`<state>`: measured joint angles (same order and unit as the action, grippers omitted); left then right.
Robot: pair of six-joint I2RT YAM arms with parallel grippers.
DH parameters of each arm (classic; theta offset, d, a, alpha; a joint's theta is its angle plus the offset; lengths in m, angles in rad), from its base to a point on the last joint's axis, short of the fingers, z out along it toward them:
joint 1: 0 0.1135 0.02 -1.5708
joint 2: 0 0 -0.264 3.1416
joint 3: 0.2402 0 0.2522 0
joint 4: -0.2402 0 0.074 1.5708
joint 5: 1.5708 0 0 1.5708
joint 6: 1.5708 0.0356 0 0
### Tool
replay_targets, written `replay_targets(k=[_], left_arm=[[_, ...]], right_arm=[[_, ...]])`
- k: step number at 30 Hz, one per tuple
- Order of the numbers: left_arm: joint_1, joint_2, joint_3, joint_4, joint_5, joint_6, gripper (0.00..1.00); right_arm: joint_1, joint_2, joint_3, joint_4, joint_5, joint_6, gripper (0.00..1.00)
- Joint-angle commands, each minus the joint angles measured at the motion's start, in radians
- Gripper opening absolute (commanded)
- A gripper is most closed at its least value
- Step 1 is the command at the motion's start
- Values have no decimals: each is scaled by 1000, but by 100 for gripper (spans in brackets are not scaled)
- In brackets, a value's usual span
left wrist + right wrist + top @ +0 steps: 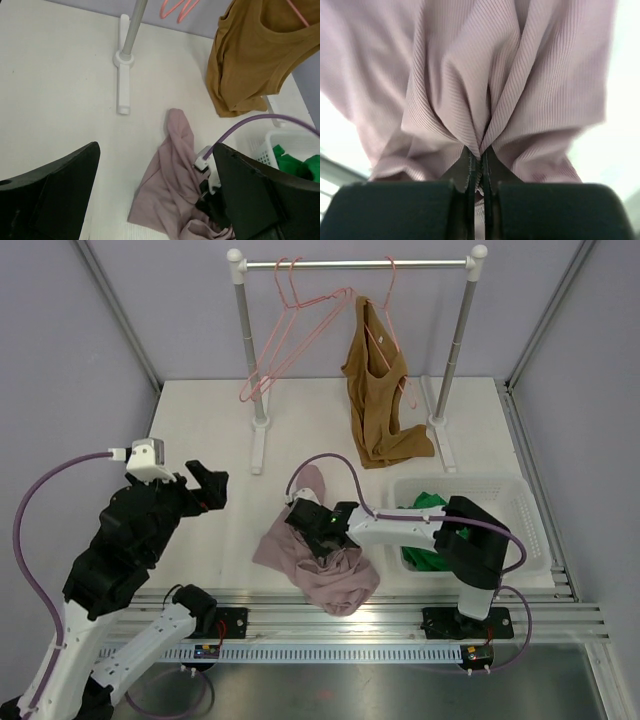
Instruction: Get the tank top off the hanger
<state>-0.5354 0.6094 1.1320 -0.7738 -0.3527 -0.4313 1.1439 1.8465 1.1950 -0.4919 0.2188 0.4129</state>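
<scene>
A brown tank top (378, 390) hangs on a pink hanger (385, 325) from the rack's rail (355, 262); the left wrist view shows the same tank top (250, 60) at its upper right. A mauve ribbed top (300, 550) lies crumpled on the table, off any hanger. My right gripper (322, 548) is shut on a fold of it, and the right wrist view shows the fabric (510, 75) pinched between the closed jaws of that gripper (477, 160). My left gripper (208, 485) hovers over the table's left side, open and empty (155, 147), apart from the mauve top (170, 175).
Two empty pink hangers (290, 335) hang at the rail's left. The rack's feet (123, 85) stand on the table. A white basket (530, 530) with green cloth (425, 505) sits at the right, beside the right arm. The table's near edge meets a metal rail (400, 615).
</scene>
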Motion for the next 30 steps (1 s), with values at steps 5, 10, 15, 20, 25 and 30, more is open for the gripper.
replay_targets(k=[5, 10, 15, 20, 25, 30], left_arm=[[0, -181, -193, 1, -92, 77, 99], [0, -266, -245, 16, -131, 71, 99], [0, -278, -256, 27, -131, 83, 99], [2, -270, -256, 28, -123, 94, 99], [2, -275, -258, 34, -114, 98, 99], [2, -278, -259, 39, -98, 101, 99]], right_arm=[[5, -297, 136, -201, 259, 3, 0], [-3, -453, 276, -399, 431, 40, 0], [-38, -559, 412, -551, 620, 78, 0], [-99, -684, 528, -672, 723, 99, 0], [-147, -756, 610, -807, 882, 148, 0], [-330, -744, 466, -851, 857, 188, 0]])
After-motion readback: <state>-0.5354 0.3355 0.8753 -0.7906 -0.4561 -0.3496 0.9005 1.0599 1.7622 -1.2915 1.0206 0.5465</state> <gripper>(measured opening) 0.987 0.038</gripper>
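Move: The right hand, low at the table with the pink tank top already pinched, has the white basket's middle about 33 cm to its right and 4 cm farther out, nearly level with it. Inside the basket the green tank top lies some 26 cm right and 2 cm ahead. The brown tank top hangs about 15 cm right, 26 cm ahead and 20 cm above. From the empty left hand the basket is roughly 52 cm right, straight across, and 31 cm below. Upwards first, almost straight, then sweeping right as it climbs, the right hand carries the pinched pink tank top to the basket, ending about 40 cm higher and 30 cm to the right. Its fingers stay shut while the wrist swings from pointing steeply down to nearly forward, turning clockwise. The empty, open left hand sinks some 6 cm, easing left and slightly back, then stays there. ##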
